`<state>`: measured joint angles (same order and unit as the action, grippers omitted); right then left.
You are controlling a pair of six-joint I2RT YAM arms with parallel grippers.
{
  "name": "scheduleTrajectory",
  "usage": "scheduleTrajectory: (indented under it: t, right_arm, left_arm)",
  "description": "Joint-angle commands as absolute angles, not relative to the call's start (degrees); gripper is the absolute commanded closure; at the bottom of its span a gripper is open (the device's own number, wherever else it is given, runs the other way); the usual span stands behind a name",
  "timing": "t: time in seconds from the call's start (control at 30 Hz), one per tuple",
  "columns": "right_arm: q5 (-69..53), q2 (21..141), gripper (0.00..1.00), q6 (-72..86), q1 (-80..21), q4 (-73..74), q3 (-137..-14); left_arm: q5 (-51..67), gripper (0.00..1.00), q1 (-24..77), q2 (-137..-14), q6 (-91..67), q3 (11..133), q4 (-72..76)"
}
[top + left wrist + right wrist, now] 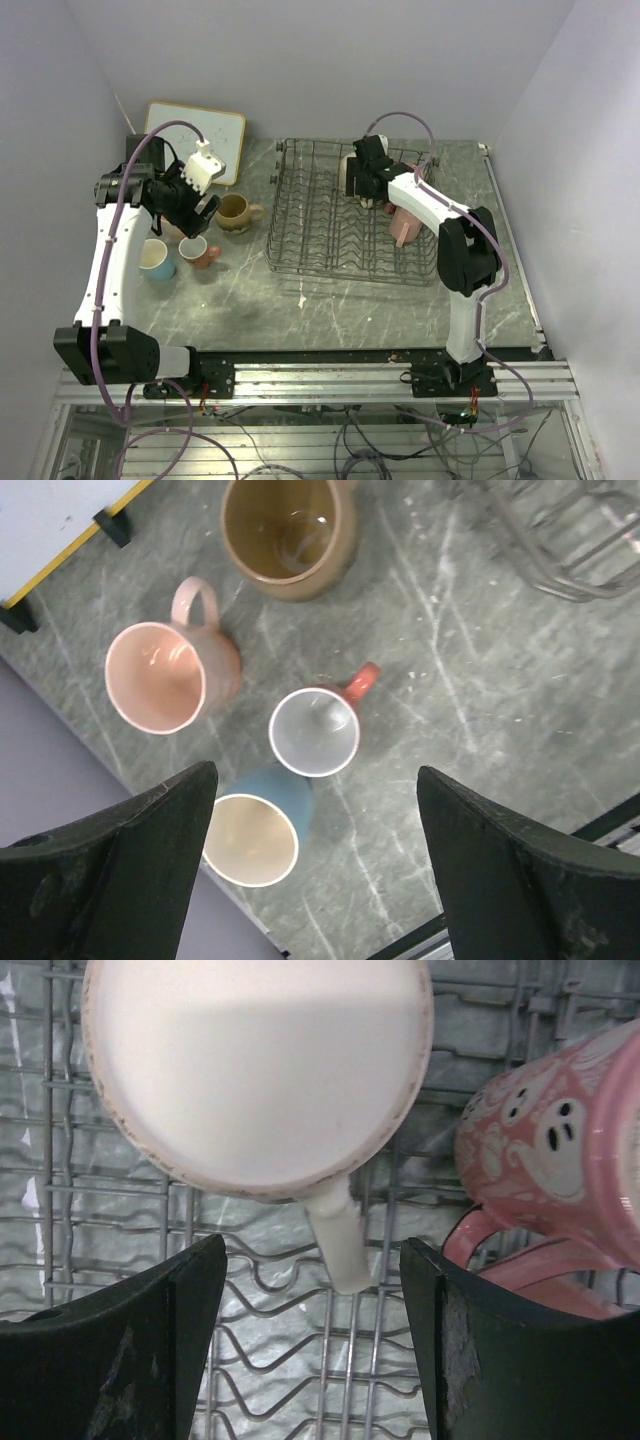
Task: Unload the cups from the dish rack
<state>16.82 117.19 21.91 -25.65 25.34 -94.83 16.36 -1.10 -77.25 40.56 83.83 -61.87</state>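
Four cups stand upright on the table under my left gripper (315, 865), which hangs open and empty above them: a tan one (290, 530), a pink one (160, 675), a salmon one with a grey inside (315, 730) and a light blue one (255, 835). In the top view my left gripper (203, 208) hovers over that group. My right gripper (366, 195) reaches down into the dish rack (330, 240). A cream cup (255, 1070) lies there bottom towards me. Its handle (340, 1240) points into the gap of my open right gripper (315, 1330), touching neither finger. A pink patterned cup (550, 1150) lies to its right.
A wood-framed whiteboard (195, 135) leans at the back left, close behind the cups. A second pink cup (560, 1270) lies under the patterned one in the rack. The rack's near left corner (570, 540) shows to the right of the cups on the table.
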Motion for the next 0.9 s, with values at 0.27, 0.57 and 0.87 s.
scheduleTrajectory:
  t: [0.27, 0.57, 0.87]
  right_arm:
    - [20.2, 122.4, 0.31, 17.0, -24.9, 26.4, -99.1]
    - [17.4, 125.9, 0.48, 16.7, -24.9, 25.5, -100.3]
    - [17.3, 124.3, 0.85, 16.5, -25.0, 23.4, -99.0]
  left_arm:
    - [24.6, 0.09, -0.5, -73.8, 38.3, 85.6, -66.2]
    - [26.2, 0.08, -0.4, -72.9, 37.8, 85.4, -66.0]
    - [26.8, 0.07, -0.3, -72.3, 37.2, 84.7, -65.7]
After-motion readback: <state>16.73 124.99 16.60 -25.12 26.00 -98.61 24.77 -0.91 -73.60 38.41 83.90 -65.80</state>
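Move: The cream mug stands in the rack about 6 cm ahead of the right hand, 2 cm left and 5 cm lower, its handle pointing back. The ghost-print mug is 12 cm to its right and about 1 cm nearer; the plain pink cup lies roughly 13 cm right of the cream mug and 11 cm nearer. From the left hand, the cream mug is some 22 cm ahead, 41 cm right and 18 cm below. Right fingers sink about 5 cm over the cream mug's handle and close around it; left hand eases back-right. ##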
